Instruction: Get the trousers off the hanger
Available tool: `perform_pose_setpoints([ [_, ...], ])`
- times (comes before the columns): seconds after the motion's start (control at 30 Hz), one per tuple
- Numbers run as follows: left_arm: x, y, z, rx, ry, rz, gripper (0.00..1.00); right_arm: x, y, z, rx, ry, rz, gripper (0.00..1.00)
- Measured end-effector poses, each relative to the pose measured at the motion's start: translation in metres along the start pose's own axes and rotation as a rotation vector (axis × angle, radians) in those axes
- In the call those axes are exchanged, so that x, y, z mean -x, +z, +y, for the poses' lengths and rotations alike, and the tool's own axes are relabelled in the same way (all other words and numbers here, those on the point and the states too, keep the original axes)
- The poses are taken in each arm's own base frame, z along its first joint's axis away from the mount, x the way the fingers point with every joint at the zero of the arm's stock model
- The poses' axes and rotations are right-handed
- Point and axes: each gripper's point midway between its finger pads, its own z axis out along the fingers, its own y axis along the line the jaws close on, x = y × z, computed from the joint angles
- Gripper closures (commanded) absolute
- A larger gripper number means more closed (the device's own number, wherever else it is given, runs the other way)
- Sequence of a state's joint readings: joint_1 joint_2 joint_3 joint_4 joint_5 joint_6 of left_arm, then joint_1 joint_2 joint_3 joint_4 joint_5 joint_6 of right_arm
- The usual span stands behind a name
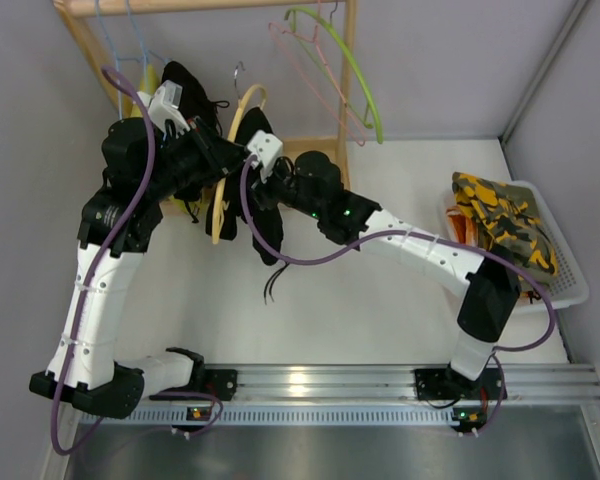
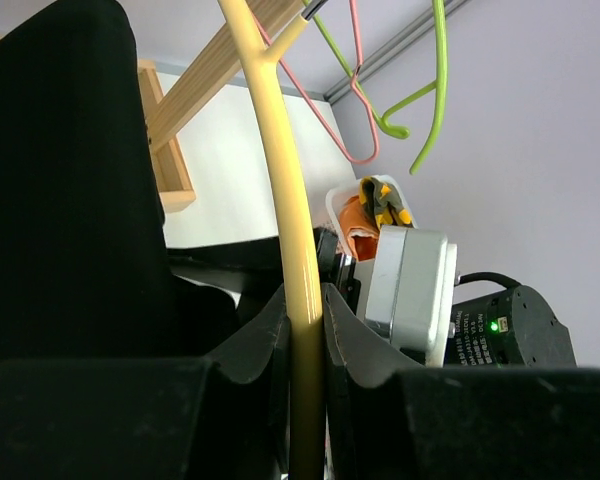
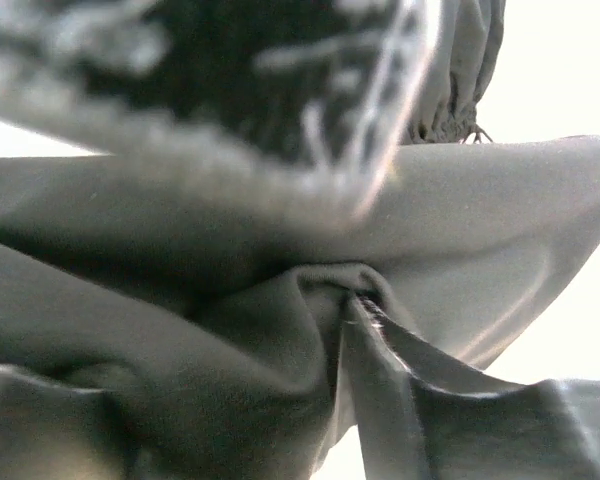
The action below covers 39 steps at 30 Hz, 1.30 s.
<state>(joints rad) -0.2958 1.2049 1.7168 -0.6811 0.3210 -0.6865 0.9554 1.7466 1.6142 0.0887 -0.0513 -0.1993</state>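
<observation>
The cream-yellow hanger (image 1: 218, 215) hangs tilted in front of the wooden rack, and the black trousers (image 1: 265, 225) are draped over it with thin drawstrings dangling below. My left gripper (image 1: 220, 160) is shut on the hanger's arm. In the left wrist view both fingers press the yellow bar (image 2: 280, 150) at my left gripper (image 2: 307, 310). My right gripper (image 1: 250, 185) is at the trousers from the right. In the right wrist view a fold of the trousers (image 3: 230, 380) is gathered at my right gripper (image 3: 350, 300). One finger (image 3: 410, 400) shows; the other is hidden under the cloth.
A second black garment (image 1: 190, 90) hangs at the back left of the wooden rack (image 1: 350, 100). A green hanger (image 1: 355, 75), pink hangers (image 1: 310, 70) and blue wire hangers (image 1: 130, 40) hang from the rail. At the right, a white basket (image 1: 570, 280) holds camouflage cloth (image 1: 505, 225).
</observation>
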Motion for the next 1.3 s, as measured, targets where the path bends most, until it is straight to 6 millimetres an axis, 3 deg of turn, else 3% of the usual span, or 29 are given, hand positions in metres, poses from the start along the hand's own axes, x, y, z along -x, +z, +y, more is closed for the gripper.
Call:
perform_pose_setpoints([
  [0.03,0.0,0.0,0.0,0.0,-0.001,0.0,1.0,0.0,0.002,-0.002,-0.009,-0.006,0.001,0.74],
  [0.1,0.0,0.0,0.0,0.0,-0.002,-0.001,1.0,0.001,0.006,-0.006,-0.032,-0.013,0.001,0.82],
  [0.13,0.0,0.0,0.0,0.001,-0.003,0.0,1.0,0.0,0.007,-0.009,-0.043,-0.015,0.004,0.94],
  [0.17,0.0,0.0,0.0,0.001,-0.004,-0.001,1.0,0.0,0.009,-0.01,-0.05,-0.017,0.005,1.0],
  [0.57,0.004,0.001,0.004,0.014,0.018,-0.03,1.0,0.011,0.002,-0.019,-0.086,-0.028,0.005,1.0],
  [0.93,-0.025,0.006,0.035,0.072,0.023,0.011,1.0,0.07,-0.053,-0.036,-0.118,-0.052,-0.046,1.0],
  [1.3,-0.046,0.013,0.063,0.134,0.002,0.025,1.0,0.101,-0.087,-0.05,-0.177,-0.085,-0.08,1.0],
])
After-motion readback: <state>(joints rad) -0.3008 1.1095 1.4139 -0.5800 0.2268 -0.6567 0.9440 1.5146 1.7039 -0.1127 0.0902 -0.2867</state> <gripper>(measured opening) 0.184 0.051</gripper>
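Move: My left hand already grips the wooden hanger. The black trousers hang from it, their middle roughly 12 cm below that hand and 2 cm to its right. My half-open right fingers stand at a fold of them, the cloth about 2 cm ahead and some 2 cm lower; the hanger passes roughly 10 cm overhead, about 1 cm back. The other black garment on the rack is some 12 cm ahead and 9 cm left of my left hand, about 5 cm lower. I nudge my right hand under 2 cm forward into the cloth and shut its fingers, pinching the fold of trousers. Keeping that pinch, I pull right and up, away from the hanger, rising about 11 cm, while my left hand keeps its grip on the hanger and sinks nearly 8 cm, tipping down slightly. ##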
